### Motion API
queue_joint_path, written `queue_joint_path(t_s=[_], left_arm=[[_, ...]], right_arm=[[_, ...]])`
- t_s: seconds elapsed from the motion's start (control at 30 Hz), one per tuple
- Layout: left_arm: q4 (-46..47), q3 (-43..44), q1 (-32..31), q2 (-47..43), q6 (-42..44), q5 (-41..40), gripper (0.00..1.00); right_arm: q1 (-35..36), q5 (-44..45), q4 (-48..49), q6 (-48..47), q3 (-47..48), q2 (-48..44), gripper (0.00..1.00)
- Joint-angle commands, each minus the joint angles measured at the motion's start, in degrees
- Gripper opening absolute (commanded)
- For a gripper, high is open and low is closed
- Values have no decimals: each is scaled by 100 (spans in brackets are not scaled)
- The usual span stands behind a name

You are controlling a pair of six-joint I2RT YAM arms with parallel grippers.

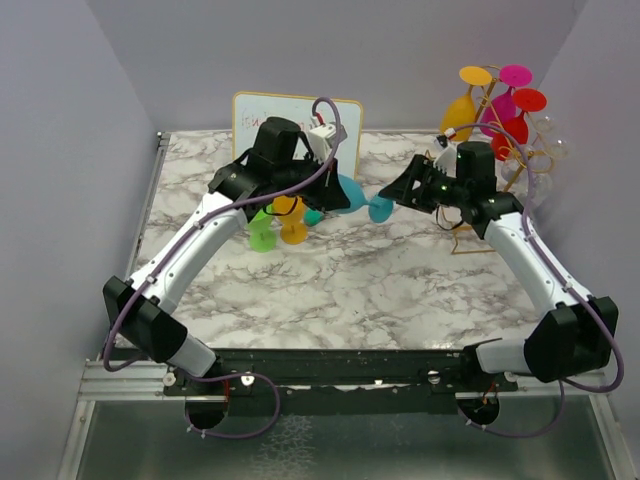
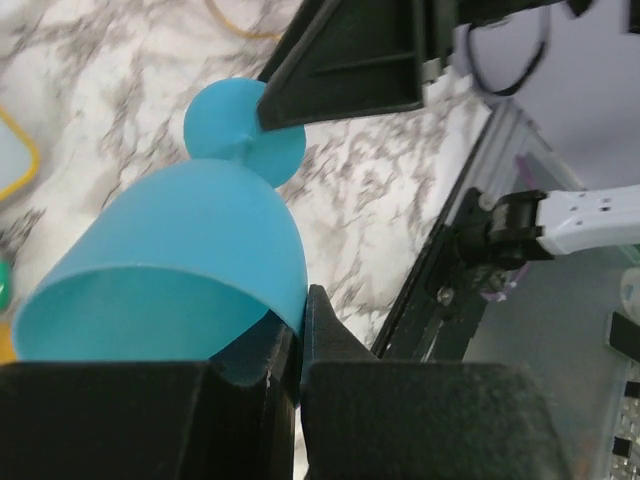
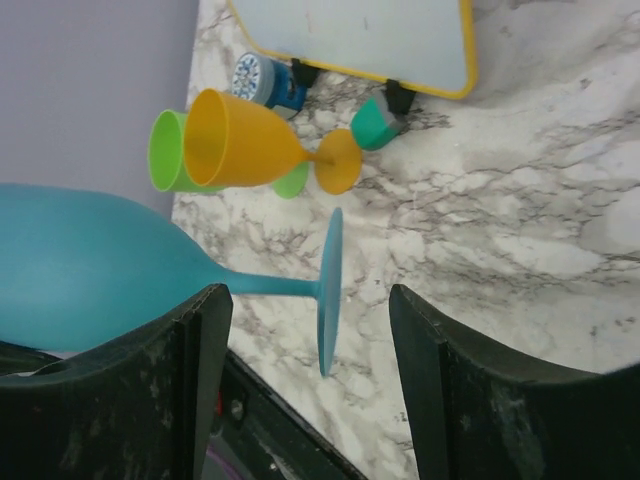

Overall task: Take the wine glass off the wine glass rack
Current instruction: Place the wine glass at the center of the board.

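A blue wine glass (image 1: 352, 190) lies sideways above the table between my two arms, away from the gold wire wine glass rack (image 1: 497, 150) at the back right. My left gripper (image 2: 298, 345) is shut on the rim of its bowl (image 2: 180, 260). My right gripper (image 3: 310, 330) is open, its fingers (image 3: 200, 350) standing either side of the glass's stem and foot (image 3: 329, 290) without touching them. From above, the right gripper (image 1: 397, 192) sits just right of the foot (image 1: 381, 208). Yellow, magenta, red and clear glasses still hang on the rack.
A green glass (image 1: 262, 232) and an orange glass (image 1: 292, 222) stand on the marble table under the left arm. A yellow-framed whiteboard (image 1: 250, 115) stands at the back, with a teal item (image 3: 375, 125) and a small blue-white round thing (image 3: 260, 80) at its foot.
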Motion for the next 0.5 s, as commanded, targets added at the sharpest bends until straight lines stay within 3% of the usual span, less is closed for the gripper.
queue_joint_path(t_s=[0.0, 0.3, 0.47], left_arm=[[-1067, 482, -21, 234, 336, -1029, 0], [-2211, 949, -196, 825, 675, -1244, 0], [-2486, 476, -561, 633, 425, -2287, 0]], right_arm=[[14, 1104, -548, -230, 191, -331, 75], [14, 1813, -630, -264, 246, -828, 84], [14, 1885, -463, -232, 182, -1105, 84]])
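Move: The left hand holds the blue wine glass by its rim; the free spot of table just right of the orange wine glass lies about 3 cm ahead, 2 cm left and some 28 cm below. The orange glass stands roughly 9 cm left and 3 ahead, the green glass 17 left and 2 ahead, both about 20 below; the teal eraser lies 8 ahead, 4 left. From the right hand that spot is about 14 cm left, level fore and aft, 21 below. Keeping its pinch on the blue glass's rim, the left hand sinks about 7 cm towards the table beside the orange glass, easing 2 cm left and first a little forward, then back, while its right-pointing fingers tip some 20 degrees further down to swing the foot lower. The right hand, already partly open at the foot, spreads its fingers wider and backs off some 4 cm to the right, then rises about 3 cm, turning clockwise away from the glass. ##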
